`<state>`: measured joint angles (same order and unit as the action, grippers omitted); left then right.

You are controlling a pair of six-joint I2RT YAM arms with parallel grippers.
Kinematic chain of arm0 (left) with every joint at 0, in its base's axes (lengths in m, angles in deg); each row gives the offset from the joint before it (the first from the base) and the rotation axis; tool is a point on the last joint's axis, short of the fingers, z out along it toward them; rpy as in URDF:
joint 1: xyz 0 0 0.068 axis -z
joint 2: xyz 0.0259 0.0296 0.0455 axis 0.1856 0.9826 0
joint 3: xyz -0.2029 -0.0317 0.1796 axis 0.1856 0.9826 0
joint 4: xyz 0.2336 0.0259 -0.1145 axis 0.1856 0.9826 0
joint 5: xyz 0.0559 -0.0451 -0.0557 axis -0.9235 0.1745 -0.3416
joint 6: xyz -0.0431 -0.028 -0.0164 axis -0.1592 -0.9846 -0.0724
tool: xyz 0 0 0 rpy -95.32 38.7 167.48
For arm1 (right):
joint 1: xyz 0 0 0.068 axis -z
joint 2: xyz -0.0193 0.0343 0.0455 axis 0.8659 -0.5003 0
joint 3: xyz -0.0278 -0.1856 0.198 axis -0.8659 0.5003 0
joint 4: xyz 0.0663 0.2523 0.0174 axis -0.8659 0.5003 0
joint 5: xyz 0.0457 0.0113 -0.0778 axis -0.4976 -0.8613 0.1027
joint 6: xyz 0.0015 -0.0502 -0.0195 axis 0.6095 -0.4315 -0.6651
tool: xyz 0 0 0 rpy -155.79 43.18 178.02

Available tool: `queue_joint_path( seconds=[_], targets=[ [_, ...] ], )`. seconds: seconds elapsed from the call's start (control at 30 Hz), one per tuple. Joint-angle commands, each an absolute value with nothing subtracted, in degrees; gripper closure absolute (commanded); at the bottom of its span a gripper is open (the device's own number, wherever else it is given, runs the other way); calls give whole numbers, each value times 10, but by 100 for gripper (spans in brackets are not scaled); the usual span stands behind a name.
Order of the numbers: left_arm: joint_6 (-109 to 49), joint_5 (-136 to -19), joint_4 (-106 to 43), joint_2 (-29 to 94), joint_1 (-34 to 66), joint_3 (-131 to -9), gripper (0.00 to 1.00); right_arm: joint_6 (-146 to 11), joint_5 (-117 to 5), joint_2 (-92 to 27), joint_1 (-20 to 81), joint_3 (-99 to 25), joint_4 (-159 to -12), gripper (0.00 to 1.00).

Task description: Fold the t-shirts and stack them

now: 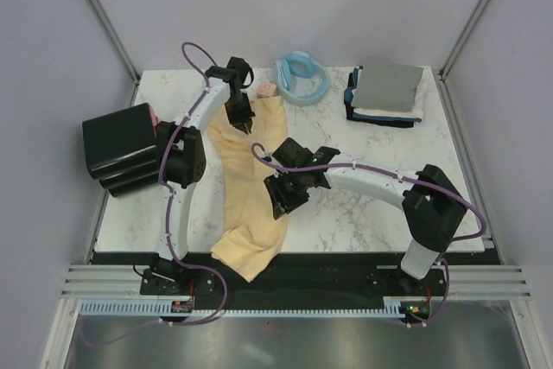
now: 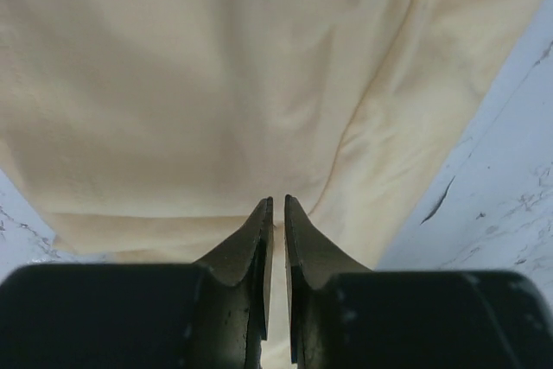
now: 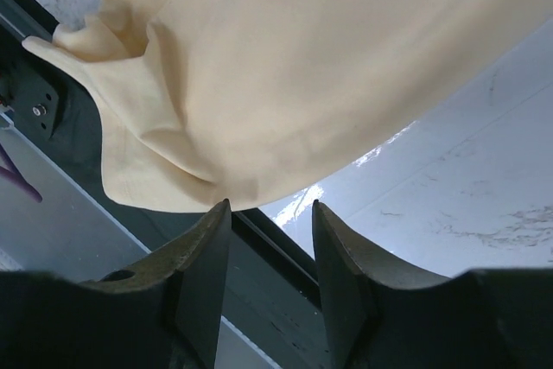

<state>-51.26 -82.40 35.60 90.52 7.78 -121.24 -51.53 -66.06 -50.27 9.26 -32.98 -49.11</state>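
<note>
A pale yellow-cream t-shirt lies as a long rumpled strip down the marble table, and its near end hangs over the front edge. My left gripper sits low over the shirt's far part. Its jaws stand only a narrow slit apart, and no cloth is pinched at the tips. My right gripper hovers at the shirt's right edge, open and empty, with its left fingertip close to the cloth's hem. A folded stack of grey, white and dark navy t-shirts rests at the back right.
A light blue ring-shaped thing lies at the back middle, with a small pink item beside it. A black box stands at the table's left edge. The black front rail runs along the table's front edge.
</note>
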Motion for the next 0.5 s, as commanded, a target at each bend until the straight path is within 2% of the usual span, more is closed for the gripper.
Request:
queue_joint_path(
  seconds=[0.0, 0.47],
  targets=[
    [-519, -825, 385, 938, 58, -1264, 83, -489, -647, -480, 63, -314, -513, 50],
    [-495, -837, 406, 993, 55, -1262, 85, -491, -604, -606, 5, -354, -524, 52]
  ],
)
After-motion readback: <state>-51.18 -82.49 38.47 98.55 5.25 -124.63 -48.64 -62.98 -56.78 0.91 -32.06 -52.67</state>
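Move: The left hand is above the t-shirt's far part; the spot to hold down is about 6 cm below it and 2 cm left. From that hand, the pink block is roughly 18 cm ahead and 5 cm right, the blue ring about 21 cm ahead and 16 cm right. The right hand's goal, the t-shirt's right edge near the table front, is some 5 cm back, 2 cm left and 7 cm below; the shirt's crumpled near end is about 9 cm back and 7 cm left. Slide the left gripper a couple of centimetres left, then sink it about 5 cm onto the t-shirt's far part with fingers nearly shut, tips swinging slightly back towards the base. Meanwhile draw the right gripper back some 4 cm and a little left over the shirt's right edge, then start dropping it, about 4 cm down in all, fingers kept half open. ##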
